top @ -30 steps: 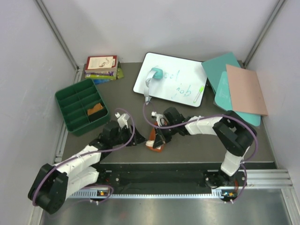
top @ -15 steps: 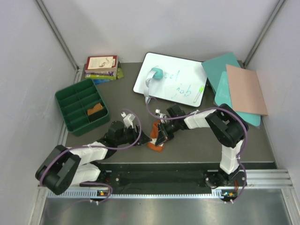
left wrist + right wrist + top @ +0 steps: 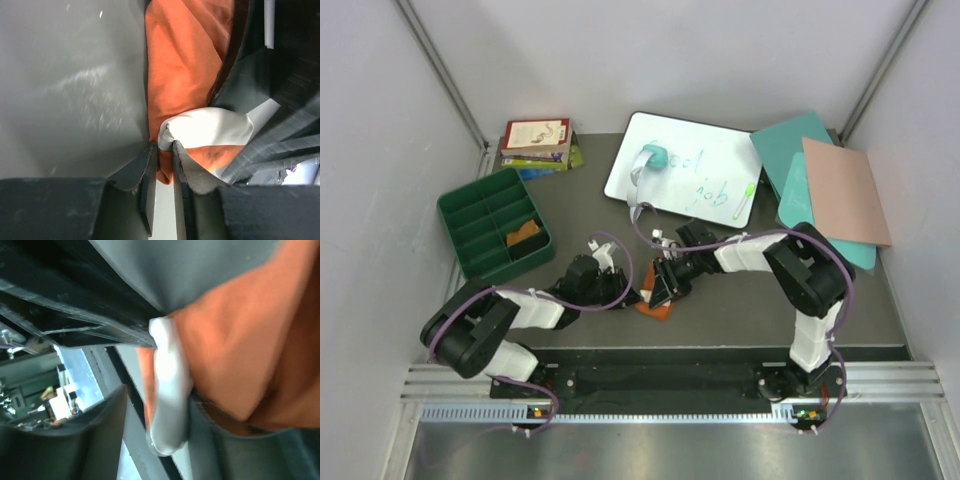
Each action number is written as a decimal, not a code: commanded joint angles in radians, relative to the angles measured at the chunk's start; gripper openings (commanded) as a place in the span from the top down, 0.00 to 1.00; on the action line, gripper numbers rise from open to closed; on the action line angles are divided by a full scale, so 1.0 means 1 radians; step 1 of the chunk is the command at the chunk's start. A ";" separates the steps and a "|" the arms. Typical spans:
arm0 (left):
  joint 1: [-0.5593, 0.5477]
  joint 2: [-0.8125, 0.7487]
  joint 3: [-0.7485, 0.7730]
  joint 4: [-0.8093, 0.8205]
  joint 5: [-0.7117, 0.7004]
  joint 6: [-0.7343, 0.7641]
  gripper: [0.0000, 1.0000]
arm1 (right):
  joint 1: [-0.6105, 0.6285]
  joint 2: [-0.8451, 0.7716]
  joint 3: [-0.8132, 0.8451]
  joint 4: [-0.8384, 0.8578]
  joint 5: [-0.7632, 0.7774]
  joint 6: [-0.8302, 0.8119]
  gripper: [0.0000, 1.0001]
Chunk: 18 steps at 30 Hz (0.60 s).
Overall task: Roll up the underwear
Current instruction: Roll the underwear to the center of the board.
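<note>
The rust-orange underwear [image 3: 657,307] with its white waistband [image 3: 210,127] lies bunched on the dark table near the front middle. My left gripper [image 3: 164,147] is shut on a fold of it, orange cloth and waistband edge pinched between the fingertips. My right gripper [image 3: 157,400] meets it from the right and stands open: the waistband [image 3: 170,390] rests against one finger, with a gap to the other. In the top view the left gripper [image 3: 630,295] and the right gripper [image 3: 662,285] nearly touch over the cloth. A mustard-tan underwear [image 3: 525,233] lies in the green tray.
The green compartment tray [image 3: 470,215] stands at the left. A stack of books [image 3: 535,143] is at the back left. A whiteboard [image 3: 690,170] carries a teal eraser [image 3: 655,155]. Teal and pink boards [image 3: 840,190] lie at the right.
My left arm reached right to the rust-orange underwear and its jaws closed on the cloth. My right gripper, shut on it before, has opened.
</note>
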 commanded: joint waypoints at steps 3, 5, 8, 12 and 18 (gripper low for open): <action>-0.004 0.092 0.062 -0.102 -0.063 0.020 0.79 | -0.032 -0.233 -0.066 -0.049 0.214 -0.012 0.34; -0.004 0.096 0.078 -0.122 -0.069 0.027 0.81 | -0.032 -0.289 -0.098 -0.054 0.297 0.015 0.27; -0.005 0.085 0.084 -0.150 -0.073 0.031 0.81 | -0.032 -0.401 -0.193 -0.024 0.368 0.089 0.23; -0.007 0.069 0.091 -0.167 -0.073 0.034 0.81 | -0.034 -0.483 -0.333 0.105 0.386 0.172 0.22; -0.019 0.079 0.099 -0.168 -0.067 0.040 0.81 | -0.032 -0.447 -0.407 0.309 0.382 0.267 0.25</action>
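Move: My right hand has its half-open fingers around the white waistband's right end; the middle of the folded orange underwear is about 3 cm ahead, 2 cm left and 1 cm lower. From my left hand, which pinches the waistband's left end, that middle is roughly 3 cm ahead and 3 cm right. From my right hand, the grey strap lies some 28 cm ahead and 3 cm left, the whiteboard's middle about 32 cm ahead and 6 cm right. I open my right fingers wide and come free of the waistband, lifting about 3 cm as the hand swings off to the right, then sinking again beside the underwear some 6 cm from where it began, turned about 20 degrees clockwise. My left hand keeps its pinch and eases the cloth a centimetre or so forward and right. ##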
